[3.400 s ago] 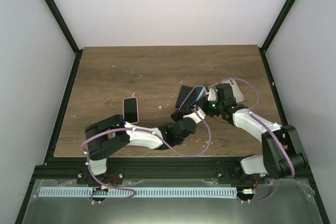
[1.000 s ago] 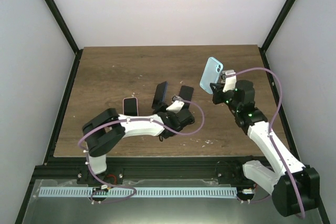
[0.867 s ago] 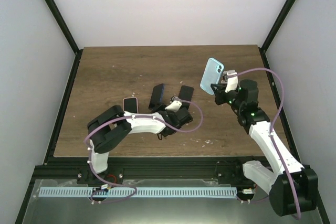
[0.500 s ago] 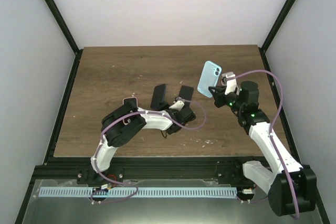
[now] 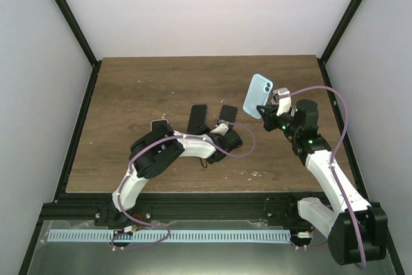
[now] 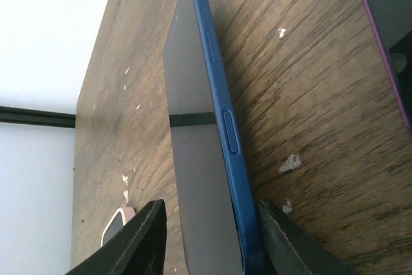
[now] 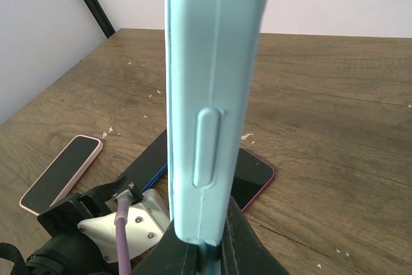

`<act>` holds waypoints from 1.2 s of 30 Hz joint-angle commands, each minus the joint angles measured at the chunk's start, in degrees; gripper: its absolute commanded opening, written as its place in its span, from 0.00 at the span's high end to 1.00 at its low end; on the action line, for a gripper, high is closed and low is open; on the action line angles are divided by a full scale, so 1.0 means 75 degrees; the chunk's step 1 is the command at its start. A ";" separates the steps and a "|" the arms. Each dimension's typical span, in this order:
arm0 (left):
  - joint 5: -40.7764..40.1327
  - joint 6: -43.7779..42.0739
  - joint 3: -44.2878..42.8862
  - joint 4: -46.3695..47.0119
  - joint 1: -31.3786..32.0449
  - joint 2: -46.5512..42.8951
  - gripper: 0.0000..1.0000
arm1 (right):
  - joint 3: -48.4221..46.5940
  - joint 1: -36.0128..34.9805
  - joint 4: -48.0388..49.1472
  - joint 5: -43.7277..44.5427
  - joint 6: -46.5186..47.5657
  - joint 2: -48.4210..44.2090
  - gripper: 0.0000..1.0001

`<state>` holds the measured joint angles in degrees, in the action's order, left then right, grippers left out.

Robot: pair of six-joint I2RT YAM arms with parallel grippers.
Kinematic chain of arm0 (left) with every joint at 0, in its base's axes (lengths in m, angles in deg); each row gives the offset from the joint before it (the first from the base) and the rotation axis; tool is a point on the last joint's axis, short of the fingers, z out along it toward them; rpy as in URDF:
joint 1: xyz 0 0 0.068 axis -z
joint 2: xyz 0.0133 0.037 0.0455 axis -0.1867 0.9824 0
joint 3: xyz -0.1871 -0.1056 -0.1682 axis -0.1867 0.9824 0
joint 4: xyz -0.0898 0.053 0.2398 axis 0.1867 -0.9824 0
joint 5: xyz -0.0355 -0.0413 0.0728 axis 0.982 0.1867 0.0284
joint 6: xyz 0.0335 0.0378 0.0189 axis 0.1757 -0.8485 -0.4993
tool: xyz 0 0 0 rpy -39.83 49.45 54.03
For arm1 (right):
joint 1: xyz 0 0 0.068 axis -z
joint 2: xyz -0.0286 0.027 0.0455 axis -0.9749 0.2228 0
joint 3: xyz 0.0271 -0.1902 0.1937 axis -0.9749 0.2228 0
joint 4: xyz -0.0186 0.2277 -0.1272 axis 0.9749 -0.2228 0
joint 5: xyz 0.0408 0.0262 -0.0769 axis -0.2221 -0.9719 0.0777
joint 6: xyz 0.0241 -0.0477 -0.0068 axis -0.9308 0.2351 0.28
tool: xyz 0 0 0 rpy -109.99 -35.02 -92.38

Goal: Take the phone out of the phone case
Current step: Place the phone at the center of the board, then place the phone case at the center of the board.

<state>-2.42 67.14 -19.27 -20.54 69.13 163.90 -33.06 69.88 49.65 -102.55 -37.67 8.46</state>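
Observation:
The phone [image 5: 196, 119], dark-screened with a blue edge, lies low on the wooden table left of centre. In the left wrist view the phone [image 6: 199, 140] has its near end between my left gripper's [image 6: 210, 205] fingers. The jaws stand parted, with a clear gap on the screen side, and the other finger [image 6: 293, 246] is close against the blue edge. The light blue phone case [image 5: 257, 94] is held upright in the air at the right. My right gripper [image 5: 269, 111] is shut on its lower end. In the right wrist view the case [image 7: 212, 94] rises from the closed fingers [image 7: 248, 249].
A second dark phone with a magenta rim [image 5: 226, 115] lies just right of the blue one. A pink-cased phone [image 5: 158, 124] lies to the left, partly under the left arm. Black frame posts and white walls border the table [image 5: 148, 88].
The left gripper brought the blue phone down from a tilted stand to lie on the table, and its jaws have parted. The right arm keeps the case raised, almost still.

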 commanded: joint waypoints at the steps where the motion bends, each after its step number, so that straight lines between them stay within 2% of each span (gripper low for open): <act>1: 0.0217 0.0216 -0.0397 -0.0335 -0.0025 -0.0196 0.60 | -0.0026 0.0087 0.0217 0.0089 0.0037 -0.0050 0.99; 4: 0.0862 0.0321 -0.0356 -0.0551 -0.0025 -0.0710 0.50 | -0.0288 0.0093 -0.0081 0.0140 0.0277 0.0038 0.99; 7: 0.2256 0.0307 -0.0173 -0.0723 -0.0025 -0.1403 0.43 | -0.0878 0.0087 -0.0700 -0.0056 0.0786 0.0286 0.99; 16: 0.4306 0.0682 -0.0178 -0.2263 -0.0025 -0.4864 0.33 | -0.3441 0.0244 -0.3875 0.0693 0.3153 0.2343 0.99; 21: 0.4657 -0.0088 -0.0214 -0.2245 -0.0206 -0.6346 0.25 | -0.4404 0.0987 -0.5217 0.0146 0.3550 0.3653 0.99; 23: 0.4681 -0.0293 0.0244 -0.1996 -0.0533 -0.6745 0.24 | -0.4892 0.1107 -0.5886 -0.0063 0.3912 0.4241 0.99; 28: 0.5707 -0.0129 0.1915 -0.1106 -0.1607 -0.7645 0.24 | -0.6004 0.1141 -0.7699 -0.0072 0.4697 0.5689 0.99; 36: 0.5440 -0.0385 0.2264 -0.0780 -0.1769 -0.7869 0.26 | -0.6851 0.1153 -0.8647 0.0238 0.4662 0.7514 0.99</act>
<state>37.97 65.55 -1.64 -29.81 56.32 105.94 -80.36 78.32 -8.29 -100.89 -4.12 60.50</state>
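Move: The left hand, low at the board's middle, has the blue-edged phone's near end between its part-open fingers; the phone's middle is about 5 cm ahead. The pink-cased phone lies some 16 cm left and 4 back; the purple-edged phone 11 right and 5 ahead. The right hand holds the blue case some 20 cm above a bare spot, 8 ahead and 5 right; the clear case lies about 12 ahead and 14 right. The left fingers open wide off the blue-edged phone and the hand climbs about 25 cm while drawing back and rolling its left side down, then swings left over the board and sinks part-way again. The right hand keeps its grip on the blue case, reaches forward, then shifts right and lowers it some 13 cm to the clear case's left, tipping the fingers down about 45 degrees. ##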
